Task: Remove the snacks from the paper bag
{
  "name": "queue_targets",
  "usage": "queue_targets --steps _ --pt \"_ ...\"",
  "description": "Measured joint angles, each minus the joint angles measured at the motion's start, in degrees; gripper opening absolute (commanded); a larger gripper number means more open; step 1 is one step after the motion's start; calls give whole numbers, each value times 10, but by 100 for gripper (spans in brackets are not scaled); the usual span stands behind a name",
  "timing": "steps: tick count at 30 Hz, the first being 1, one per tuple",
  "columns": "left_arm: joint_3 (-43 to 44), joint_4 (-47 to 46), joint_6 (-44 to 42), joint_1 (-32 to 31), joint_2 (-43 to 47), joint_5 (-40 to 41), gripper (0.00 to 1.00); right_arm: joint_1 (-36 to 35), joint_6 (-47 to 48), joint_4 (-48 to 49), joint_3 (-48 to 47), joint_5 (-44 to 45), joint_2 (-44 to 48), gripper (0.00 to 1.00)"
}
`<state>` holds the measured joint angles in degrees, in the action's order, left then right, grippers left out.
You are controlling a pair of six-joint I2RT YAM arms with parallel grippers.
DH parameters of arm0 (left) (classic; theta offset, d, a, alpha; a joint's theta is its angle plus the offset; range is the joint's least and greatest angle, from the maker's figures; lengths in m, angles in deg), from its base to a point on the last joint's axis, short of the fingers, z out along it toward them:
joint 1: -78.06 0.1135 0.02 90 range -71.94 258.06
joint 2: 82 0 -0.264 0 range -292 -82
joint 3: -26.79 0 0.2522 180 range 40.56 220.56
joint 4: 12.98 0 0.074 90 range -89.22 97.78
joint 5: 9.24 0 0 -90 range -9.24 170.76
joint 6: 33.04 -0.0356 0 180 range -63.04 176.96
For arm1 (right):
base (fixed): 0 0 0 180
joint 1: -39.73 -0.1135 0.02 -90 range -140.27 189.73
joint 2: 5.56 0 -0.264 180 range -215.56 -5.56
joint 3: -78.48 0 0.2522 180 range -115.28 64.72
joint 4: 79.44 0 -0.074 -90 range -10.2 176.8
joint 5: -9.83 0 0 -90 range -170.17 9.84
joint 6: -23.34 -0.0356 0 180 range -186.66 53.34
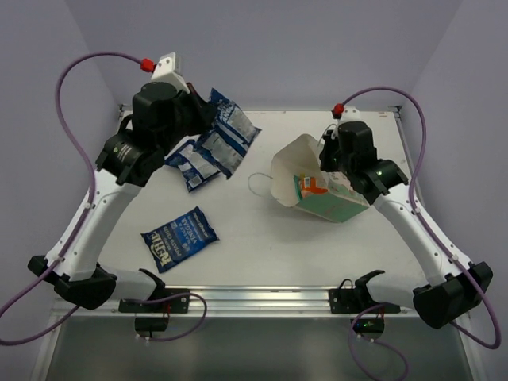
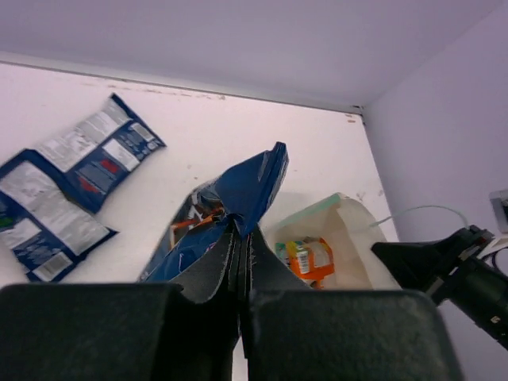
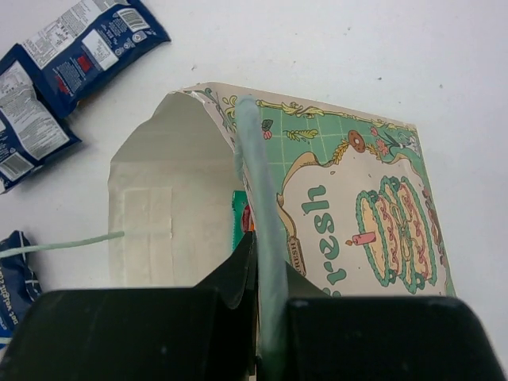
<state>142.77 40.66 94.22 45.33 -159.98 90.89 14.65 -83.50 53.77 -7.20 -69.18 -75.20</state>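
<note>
The paper bag (image 1: 340,204) lies tipped on its side at the right, its mouth facing left. My right gripper (image 1: 328,159) (image 3: 258,238) is shut on the bag's upper wall at the rim. Inside the bag show an orange snack packet (image 1: 311,187) (image 2: 305,260) and the edge of a teal one (image 3: 236,222). My left gripper (image 1: 205,119) (image 2: 242,234) is shut on a dark blue packet (image 2: 242,186) (image 1: 232,117), held above the back left of the table. Two blue-and-white packets (image 1: 218,149) (image 1: 189,168) lie under it. Another blue packet (image 1: 179,237) lies near the front left.
The bag's thin string handle (image 1: 258,184) loops onto the table left of its mouth. A raised rail (image 1: 254,298) runs along the table's near edge. Purple walls close in the back and both sides.
</note>
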Motion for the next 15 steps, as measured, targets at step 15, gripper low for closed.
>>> queue_targets --steps 15 --pt "-77 16 -95 26 -2 42 0 8 13 -15 10 0 34 0"
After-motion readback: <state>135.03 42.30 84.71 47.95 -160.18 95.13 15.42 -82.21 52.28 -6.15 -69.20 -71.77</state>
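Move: Ahead and to the left of the left hand, the near blue packet of the overlapping pair lies about 16 cm forward, 10 cm left and some 41 cm below. The far blue packet is roughly 26 cm straight ahead; the vinegar packet lies around 10 cm back and 14 cm left, both equally low. The paper bag is about 28 cm right, 4 cm forward, 34 cm lower. From the right hand, the near packet is some 16 cm ahead, 34 cm left, 25 cm down. Swinging the dangling blue snack packet left by about 6 cm, the left hand then sinks some 7 cm towards the overlapping packets, reaching slightly forward and drifting back right by a couple of centimetres. The wrist rolls about 15 degrees, left side up, and the fingers stay shut on the packet. The right hand keeps pinching the bag's rim and eases it slightly right and back. ##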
